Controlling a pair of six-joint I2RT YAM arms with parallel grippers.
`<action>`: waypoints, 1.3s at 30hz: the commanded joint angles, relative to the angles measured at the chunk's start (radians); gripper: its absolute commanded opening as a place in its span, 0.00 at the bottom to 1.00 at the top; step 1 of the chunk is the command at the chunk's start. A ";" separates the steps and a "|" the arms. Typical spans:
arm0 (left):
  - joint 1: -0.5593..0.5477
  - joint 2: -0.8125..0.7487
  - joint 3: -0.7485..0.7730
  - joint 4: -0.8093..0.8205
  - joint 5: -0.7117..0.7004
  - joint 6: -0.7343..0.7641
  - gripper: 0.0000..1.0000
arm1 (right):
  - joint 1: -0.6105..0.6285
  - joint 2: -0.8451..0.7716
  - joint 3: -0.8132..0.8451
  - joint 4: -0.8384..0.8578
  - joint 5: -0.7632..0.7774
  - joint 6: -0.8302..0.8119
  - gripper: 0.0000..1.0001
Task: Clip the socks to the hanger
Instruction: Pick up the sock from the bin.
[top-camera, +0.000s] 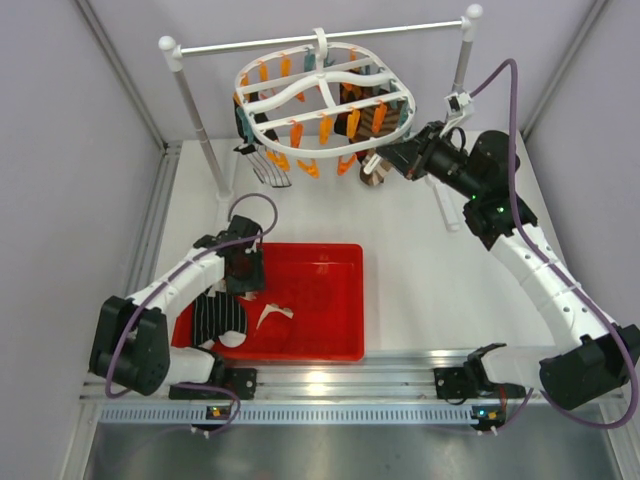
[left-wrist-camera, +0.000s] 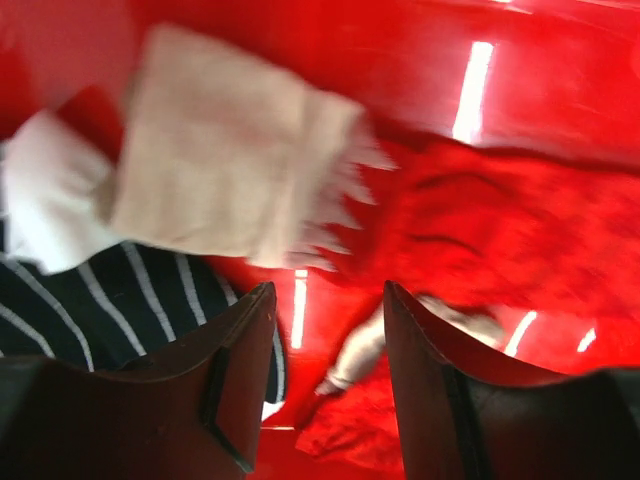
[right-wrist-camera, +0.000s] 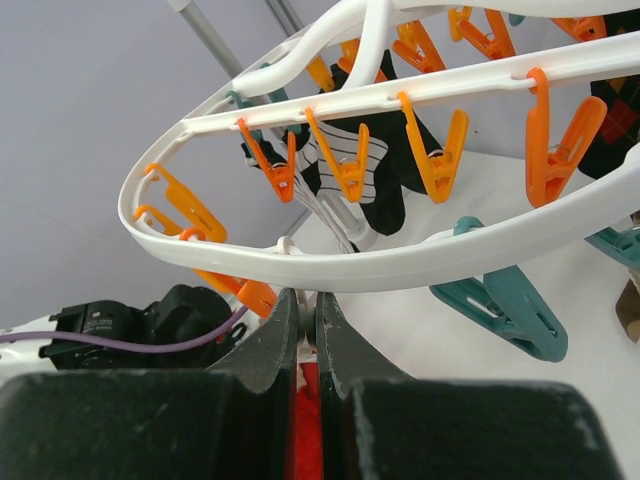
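The white hanger (top-camera: 320, 100) hangs from a rod, its orange and teal clips dangling. A black striped sock (top-camera: 265, 165) and a brown sock (top-camera: 377, 120) are clipped to it. My right gripper (top-camera: 388, 152) is at its near right rim. In the right wrist view the right gripper (right-wrist-camera: 306, 292) is shut on a thin white part just under the hanger's rim (right-wrist-camera: 400, 268). My left gripper (top-camera: 245, 275) is down in the red tray, open (left-wrist-camera: 328, 300) over a dark red sock (left-wrist-camera: 480, 230). A pale sock (left-wrist-camera: 220, 170) and a black striped sock (left-wrist-camera: 90, 300) lie to its left.
The red tray (top-camera: 300, 355) sits at the near left of the table. The white rod (top-camera: 320, 38) rests on two posts at the back. Grey walls close in on both sides. The black striped sock (top-camera: 215, 318) with a white heel and toe lies at the tray's near left.
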 joint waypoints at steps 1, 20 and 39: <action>0.029 -0.004 -0.023 0.067 -0.101 -0.117 0.52 | -0.012 -0.025 -0.010 0.004 0.011 -0.014 0.00; 0.043 0.036 0.010 0.061 -0.228 -0.447 0.51 | -0.012 -0.028 -0.030 0.025 0.011 0.015 0.00; -0.008 0.098 0.059 0.148 -0.164 -0.313 0.00 | -0.017 -0.034 -0.026 0.022 0.028 0.006 0.00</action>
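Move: The beige sock lies flat on the bin floor about 4 cm ahead of the left hand, 3 cm to its left and 4 cm below, with its fringed end towards the hand. The striped sock's middle is some 9 cm to the left hand's left, 4 cm back; the red sock with the pale strip lies about 4 cm to its right, 3 cm back. From the right hand, the beige sock is roughly 33 cm left, 7 cm back and 39 cm down. The left fingers shut on the fringed end of the beige sock and pinch it. To get there, the half-open left hand first goes forward and a little left over the sock, turning nearly 30 degrees counter-clockwise, then sinks about 4 cm while easing back slightly; it creeps forward again as it closes. ##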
